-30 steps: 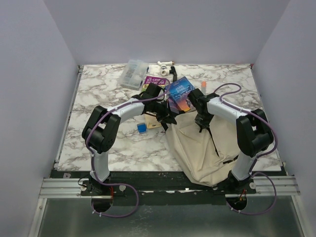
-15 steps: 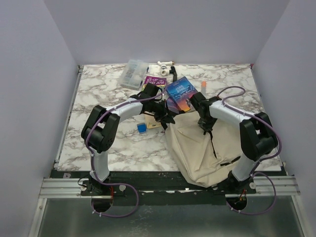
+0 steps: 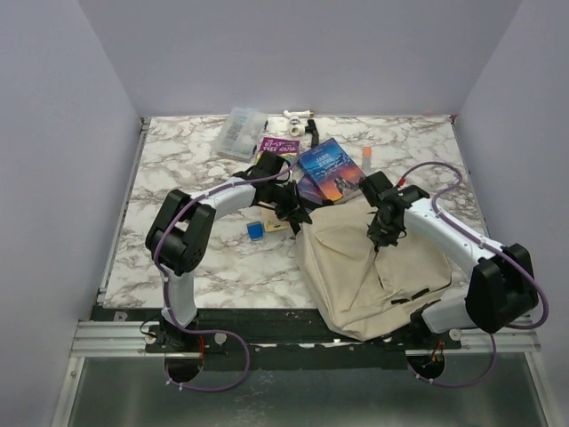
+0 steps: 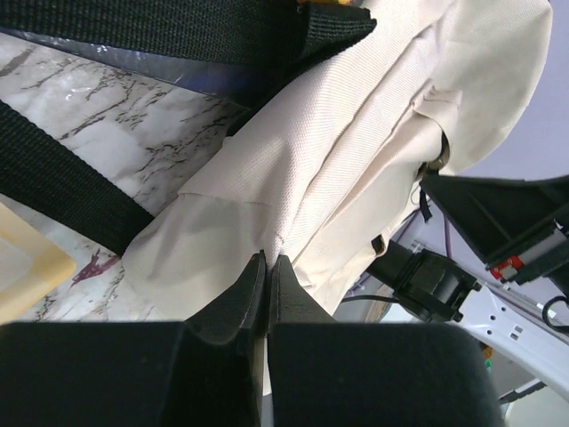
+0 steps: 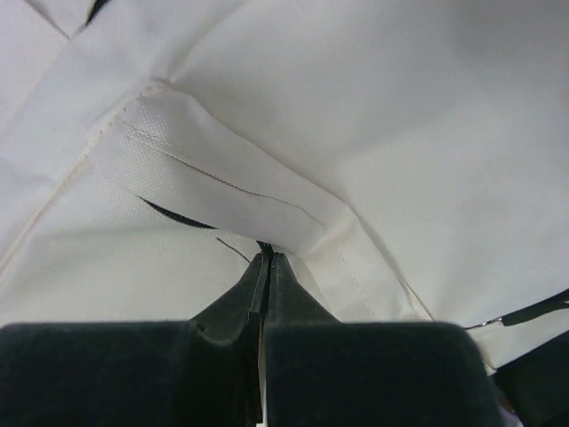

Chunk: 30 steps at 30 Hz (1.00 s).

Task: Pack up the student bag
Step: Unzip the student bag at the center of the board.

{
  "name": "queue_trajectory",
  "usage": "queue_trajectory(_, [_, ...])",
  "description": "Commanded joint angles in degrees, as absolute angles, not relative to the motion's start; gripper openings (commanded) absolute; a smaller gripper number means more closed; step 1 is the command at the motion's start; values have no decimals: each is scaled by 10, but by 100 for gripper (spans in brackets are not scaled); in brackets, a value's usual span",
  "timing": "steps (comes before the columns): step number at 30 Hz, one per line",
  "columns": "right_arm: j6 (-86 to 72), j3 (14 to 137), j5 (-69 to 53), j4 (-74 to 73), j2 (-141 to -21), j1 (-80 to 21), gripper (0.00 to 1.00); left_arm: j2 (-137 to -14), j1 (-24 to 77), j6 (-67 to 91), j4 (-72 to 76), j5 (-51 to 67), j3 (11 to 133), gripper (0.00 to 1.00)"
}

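Observation:
The student bag, beige with black straps, lies at the near right of the marble table. A blue book rests at its far end. My left gripper is shut on the bag's left edge; in the left wrist view the closed gripper pinches a fold of beige cloth. My right gripper sits on top of the bag. In the right wrist view this gripper is shut on a small black tab under a beige flap.
A purple book, a clear plastic box, a white item and an orange item lie at the back. A small blue object and a tan flat piece lie left of the bag.
My right gripper has shut on the bag and moved right and toward the near edge, drawing the bag's top with it. The left gripper has barely shifted.

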<state>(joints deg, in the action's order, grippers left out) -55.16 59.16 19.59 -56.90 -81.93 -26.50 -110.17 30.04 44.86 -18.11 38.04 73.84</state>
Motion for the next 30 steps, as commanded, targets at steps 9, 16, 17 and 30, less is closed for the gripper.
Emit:
queue_trajectory(9, [-497,527,89,-534,-779,-262,1,-1035,305,363,-178,282,744,64])
queue_trajectory(16, [-482,523,88,-488,-750,-262,1,-967,338,224,-192,232,773,99])
queue_trajectory(17, [-481,523,93,-487,-743,-262,1,-970,347,214,-197,234,784,99])
queue_trajectory(30, [-473,508,118,-489,-695,-262,1,-1217,453,214,-334,278,1044,96])
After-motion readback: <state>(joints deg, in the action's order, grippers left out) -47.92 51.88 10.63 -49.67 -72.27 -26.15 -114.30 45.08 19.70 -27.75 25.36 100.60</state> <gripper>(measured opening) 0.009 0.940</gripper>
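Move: The left hand still pinches the bag's left edge; the upper end of the zip, where it heads next, lies about 16 cm to its right, 3 cm back and 5 cm lower. The blue book is some 13 cm ahead and 7 cm right, the yellow book about 9 cm left and 1 cm ahead. The right hand holds the zip pull: the zip's lower end is roughly 9 cm back, 3 cm right and 4 cm below, its upper end 4 cm ahead, 1 cm left. The left hand opens wide to let go of the bag's edge, rises about 11 cm, swings right towards the zip's upper end and starts down again, ending about 10 cm right, its fingers tilting forward and turning clockwise by some 40 degrees in all. Meanwhile the right hand stays shut on the zip pull, first drawing it back and down a few centimetres, then easing forward, up and slightly left with a small roll. ##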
